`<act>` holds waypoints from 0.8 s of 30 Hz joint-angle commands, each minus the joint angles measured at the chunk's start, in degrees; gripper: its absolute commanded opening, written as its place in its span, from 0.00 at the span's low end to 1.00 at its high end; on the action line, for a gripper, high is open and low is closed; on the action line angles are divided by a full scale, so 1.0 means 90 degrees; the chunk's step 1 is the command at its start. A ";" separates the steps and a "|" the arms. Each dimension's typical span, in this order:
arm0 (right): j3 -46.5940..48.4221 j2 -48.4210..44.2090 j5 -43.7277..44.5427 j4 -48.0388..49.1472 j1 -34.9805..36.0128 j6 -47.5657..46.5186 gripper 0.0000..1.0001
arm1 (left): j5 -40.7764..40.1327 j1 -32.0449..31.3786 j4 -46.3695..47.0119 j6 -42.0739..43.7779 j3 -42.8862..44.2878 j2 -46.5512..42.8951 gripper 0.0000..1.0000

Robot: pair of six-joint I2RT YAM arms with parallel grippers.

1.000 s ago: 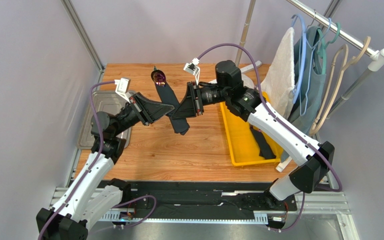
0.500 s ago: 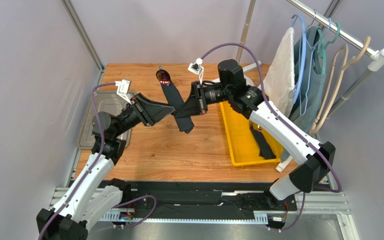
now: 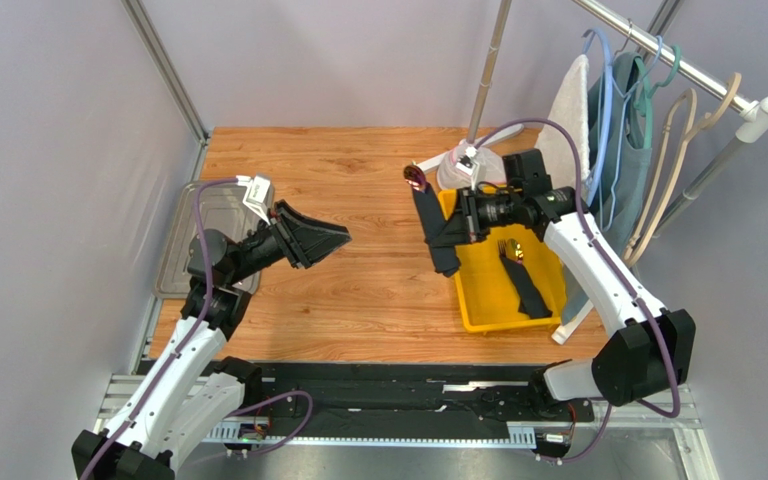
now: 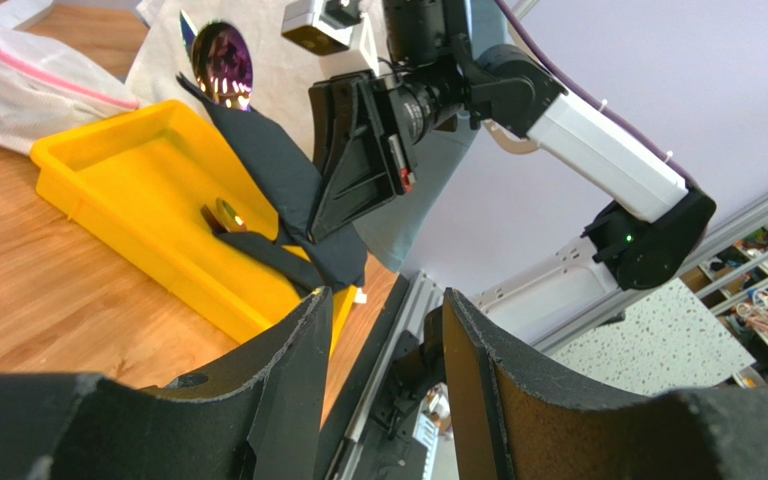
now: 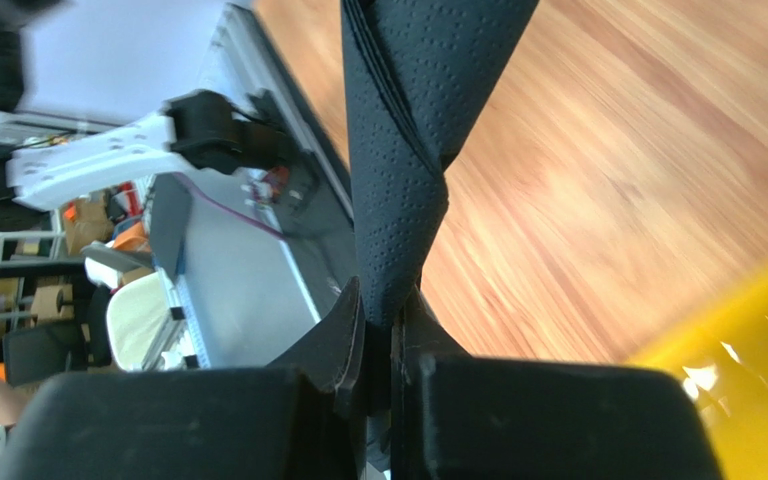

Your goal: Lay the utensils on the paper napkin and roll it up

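Note:
The black paper napkin [image 3: 436,232] is rolled round a utensil, whose purple spoon head [image 3: 417,178] sticks out of the top end. My right gripper [image 3: 455,222] is shut on the middle of this roll and holds it in the air at the left edge of the yellow tray [image 3: 483,295]. The right wrist view shows the twisted napkin roll [image 5: 398,150] pinched between the fingers of the right gripper [image 5: 378,310]. My left gripper [image 3: 333,238] hangs open and empty over the table, well left of the roll. In the left wrist view the left gripper [image 4: 388,330] points at the roll [image 4: 278,170].
A second black roll [image 3: 528,285] with a gold fork head lies in the yellow tray. A white mesh bag [image 3: 468,165] sits behind the tray. A metal tray [image 3: 183,250] lies at the left edge. Hangers and a white towel [image 3: 563,140] hang at the right.
My left gripper opened, let go of the roll and stayed about where it was. My right gripper closed on the roll and carried it right to the yellow tray's edge.

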 commanded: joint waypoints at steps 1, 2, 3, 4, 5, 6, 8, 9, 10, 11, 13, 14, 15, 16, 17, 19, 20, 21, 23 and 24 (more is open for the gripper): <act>-0.0290 -0.0092 0.0208 -0.1462 -0.0859 -0.1732 0.00 | 0.0227 -0.0005 -0.0207 0.0408 0.0042 -0.0037 0.52; -0.0435 0.0024 0.0296 -0.1696 -0.0987 -0.1986 0.00 | 0.0227 -0.0005 -0.0198 0.0408 0.0052 -0.0017 0.52; -0.0504 0.0074 0.0422 -0.1776 -0.1105 -0.2124 0.00 | 0.0246 -0.0005 -0.0169 0.0370 0.0042 0.0021 0.52; -0.0553 0.0132 0.0501 -0.1845 -0.1319 -0.2232 0.00 | 0.0247 -0.0005 -0.0149 0.0369 0.0052 0.0031 0.52; -0.0709 0.0191 0.0550 -0.1932 -0.1437 -0.2310 0.00 | 0.0266 -0.0005 -0.0139 0.0350 0.0071 0.0051 0.52; -0.0787 0.0288 0.0628 -0.1943 -0.1544 -0.2427 0.00 | 0.0266 -0.0005 -0.0129 0.0350 0.0081 0.0061 0.52; -0.0924 0.0445 0.0814 -0.1953 -0.1789 -0.2515 0.00 | 0.0256 -0.0005 -0.0139 0.0330 0.0081 0.0070 0.52; -0.1060 0.0629 0.0863 -0.1943 -0.1857 -0.2603 0.00 | 0.0256 -0.0005 -0.0120 0.0320 0.0071 0.0071 0.52; -0.1110 0.0737 0.0912 -0.1924 -0.1945 -0.2623 0.00 | 0.0256 -0.0005 -0.0110 0.0311 0.0071 0.0090 0.52; -0.1149 0.0845 0.0951 -0.1885 -0.1984 -0.2633 0.00 | 0.0247 -0.0005 -0.0090 0.0291 0.0052 0.0100 0.52; -0.1296 0.1148 0.0922 -0.1652 -0.2024 -0.2498 0.00 | 0.0237 -0.0005 0.0007 0.0213 0.0042 0.0139 0.52; -0.1344 0.1236 0.0980 -0.1553 -0.2227 -0.2419 0.00 | 0.0256 -0.0005 0.0017 0.0213 0.0042 0.0158 0.52; -0.1403 0.1304 0.1000 -0.1465 -0.2258 -0.2360 0.00 | 0.0247 -0.0005 0.0017 0.0194 0.0042 0.0149 0.52; -0.1432 0.1431 0.1029 -0.1300 -0.2287 -0.2253 0.00 | 0.0247 -0.0005 0.0017 0.0193 0.0042 0.0149 0.52; -0.1471 0.1480 0.1049 -0.1211 -0.2297 -0.2165 0.00 | 0.0266 -0.0005 0.0017 0.0193 0.0061 0.0149 0.52; -0.1530 0.1665 0.1039 -0.1026 -0.2307 -0.2067 0.00 | 0.0266 -0.0005 0.0017 0.0213 0.0052 0.0158 0.52; -0.1540 0.1734 0.1049 -0.0967 -0.2317 -0.1970 0.00 | 0.0266 -0.0005 0.0017 0.0203 0.0062 0.0168 0.52; -0.1550 0.1822 0.1107 -0.0918 -0.2317 -0.1930 0.00 | 0.0266 -0.0005 0.0027 0.0194 0.0062 0.0188 0.52; -0.1530 0.2123 0.1040 -0.0898 -0.2346 -0.1901 0.00 | 0.0266 -0.0005 0.0037 0.0174 0.0052 0.0207 0.52; -0.1530 0.2212 0.0875 -0.0898 -0.2365 -0.1901 0.00 | 0.0247 -0.0005 0.0066 0.0164 0.0033 0.0236 0.52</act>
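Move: Held in the right gripper, the napkin roll with its utensils is bound for the yellow tray, whose middle lies about 13 cm to the right, 3 cm ahead and some 23 cm below that hand. The first napkin roll is already in the tray, about 18 cm right of the hand and 2 cm back; the mesh bag stands 21 cm ahead and 8 cm right, some 20 cm lower. From the left hand, the tray is roughly 32 cm right, 8 cm ahead and 33 cm down. Swinging on down and to the right, the right arm lowers the pinched roll over the tray's left edge and into the tray, about 18 cm down and 13 cm rightward. Both run together at first, then it is mostly a descent that eases off. The wrist turns some 30 degrees, dipping the utensil heads at the far end, and the fingers keep their hold. ##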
